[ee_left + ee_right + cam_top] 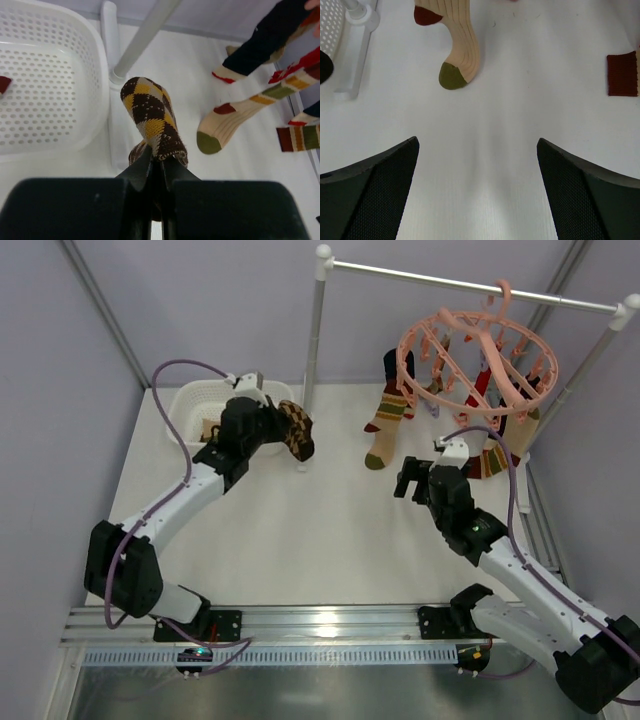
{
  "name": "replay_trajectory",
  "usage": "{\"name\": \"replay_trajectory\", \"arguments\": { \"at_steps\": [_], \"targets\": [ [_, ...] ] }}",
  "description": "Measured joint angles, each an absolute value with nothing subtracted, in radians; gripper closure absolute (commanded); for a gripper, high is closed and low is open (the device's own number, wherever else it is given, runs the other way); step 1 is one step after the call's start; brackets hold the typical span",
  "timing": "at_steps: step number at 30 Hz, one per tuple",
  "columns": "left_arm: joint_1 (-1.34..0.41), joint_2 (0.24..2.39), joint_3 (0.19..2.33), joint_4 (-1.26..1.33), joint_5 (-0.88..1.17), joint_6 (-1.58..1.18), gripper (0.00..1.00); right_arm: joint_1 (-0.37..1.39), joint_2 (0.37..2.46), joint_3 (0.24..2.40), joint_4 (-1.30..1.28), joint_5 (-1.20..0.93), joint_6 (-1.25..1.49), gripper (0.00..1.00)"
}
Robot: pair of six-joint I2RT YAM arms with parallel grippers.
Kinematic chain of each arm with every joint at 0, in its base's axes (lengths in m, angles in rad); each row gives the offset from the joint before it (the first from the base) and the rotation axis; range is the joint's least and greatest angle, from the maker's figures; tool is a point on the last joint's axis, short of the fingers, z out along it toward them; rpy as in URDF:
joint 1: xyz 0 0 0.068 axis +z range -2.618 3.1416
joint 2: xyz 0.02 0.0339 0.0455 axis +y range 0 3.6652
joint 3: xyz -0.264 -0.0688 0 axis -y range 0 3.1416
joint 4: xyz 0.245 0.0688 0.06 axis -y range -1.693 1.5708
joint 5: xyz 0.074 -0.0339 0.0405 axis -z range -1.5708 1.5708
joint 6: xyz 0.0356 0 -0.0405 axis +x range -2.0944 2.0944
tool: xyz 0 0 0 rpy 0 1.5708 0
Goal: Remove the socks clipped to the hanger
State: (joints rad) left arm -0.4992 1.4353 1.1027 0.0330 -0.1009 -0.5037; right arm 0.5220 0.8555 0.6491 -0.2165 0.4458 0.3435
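Observation:
My left gripper [272, 426] [159, 159] is shut on a brown-and-yellow argyle sock [297, 430] [150, 112], held in the air just right of the basket. The pink ring hanger [480, 355] hangs from the rail at the back right. Still clipped to it are a cream sock with olive and red stripes [386, 428] [235, 117] [461, 47], a dark navy sock [392, 366] [267, 37] and other striped ones [490, 460] [299, 137]. My right gripper [411, 480] [477, 142] is open and empty, well above the table below the hanger.
A white perforated basket [196, 408] [45, 95] stands at the back left with something red [4, 83] inside. The white rail stand's pole [314, 335] [142, 37] rises just beyond the held sock. A dark red cuff [622, 75] shows at the right.

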Motion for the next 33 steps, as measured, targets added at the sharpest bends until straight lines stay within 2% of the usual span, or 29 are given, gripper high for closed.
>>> {"name": "replay_trajectory", "arguments": {
  "at_steps": [11,15,19,25,26,27,28,29,30,33],
  "targets": [
    [-0.239,1.533,1.284,-0.017,-0.039,-0.554,1.0,0.512,0.882,0.59,-0.156,0.443,0.324,0.0],
    [-0.131,1.563,1.348,-0.036,-0.089,-0.566,1.0,0.5,0.881,0.588,-0.142,0.438,0.317,0.0],
    [-0.105,1.619,1.436,-0.059,-0.188,-0.535,1.0,0.493,0.862,0.583,-0.133,0.428,0.316,0.0],
    [-0.117,1.63,1.397,-0.073,-0.306,-0.497,1.0,0.482,0.849,0.572,-0.126,0.415,0.316,0.0],
    [-0.117,1.631,1.388,-0.074,-0.319,-0.493,0.94,0.48,0.849,0.572,-0.126,0.413,0.316,0.0],
    [-0.117,1.632,1.379,-0.076,-0.33,-0.49,0.8,0.478,0.849,0.572,-0.126,0.411,0.316,0.0],
    [-0.117,1.634,1.374,-0.083,-0.342,-0.484,0.27,0.476,0.849,0.572,-0.125,0.407,0.316,0.0],
    [-0.117,1.636,1.372,-0.084,-0.349,-0.481,0.04,0.474,0.849,0.572,-0.124,0.405,0.316,0.0],
    [-0.117,1.639,1.372,-0.085,-0.354,-0.485,0.0,0.473,0.85,0.572,-0.122,0.403,0.316,0.0],
    [-0.117,1.641,1.372,-0.095,-0.377,-0.495,0.0,0.468,0.851,0.572,-0.12,0.399,0.316,0.0]
  ]
}}
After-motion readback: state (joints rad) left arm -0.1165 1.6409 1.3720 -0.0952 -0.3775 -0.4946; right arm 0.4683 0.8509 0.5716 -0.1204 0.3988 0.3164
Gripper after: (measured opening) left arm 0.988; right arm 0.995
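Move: The brown-and-yellow checked sock is already pinched in the left hand; the white basket's middle lies about 20 cm to that hand's left, 8 cm ahead and 20 cm below. The socks already in it are some 22 cm left, 4 cm ahead and equally low. The stand's foot is roughly 7 cm right and 7 cm ahead, down on the table. From the idle right hand, the basket is some 62 cm left, 18 cm ahead and 15 cm lower. The checked sock, still pinched, is carried left about 20 cm and forward some 10 cm by the left hand, which rises roughly 5 cm as it brings the sock over the basket and turns about 35 degrees counter-clockwise. The hand then sinks about 5 cm while easing farther left, and the fingers open wide to let the sock go. ##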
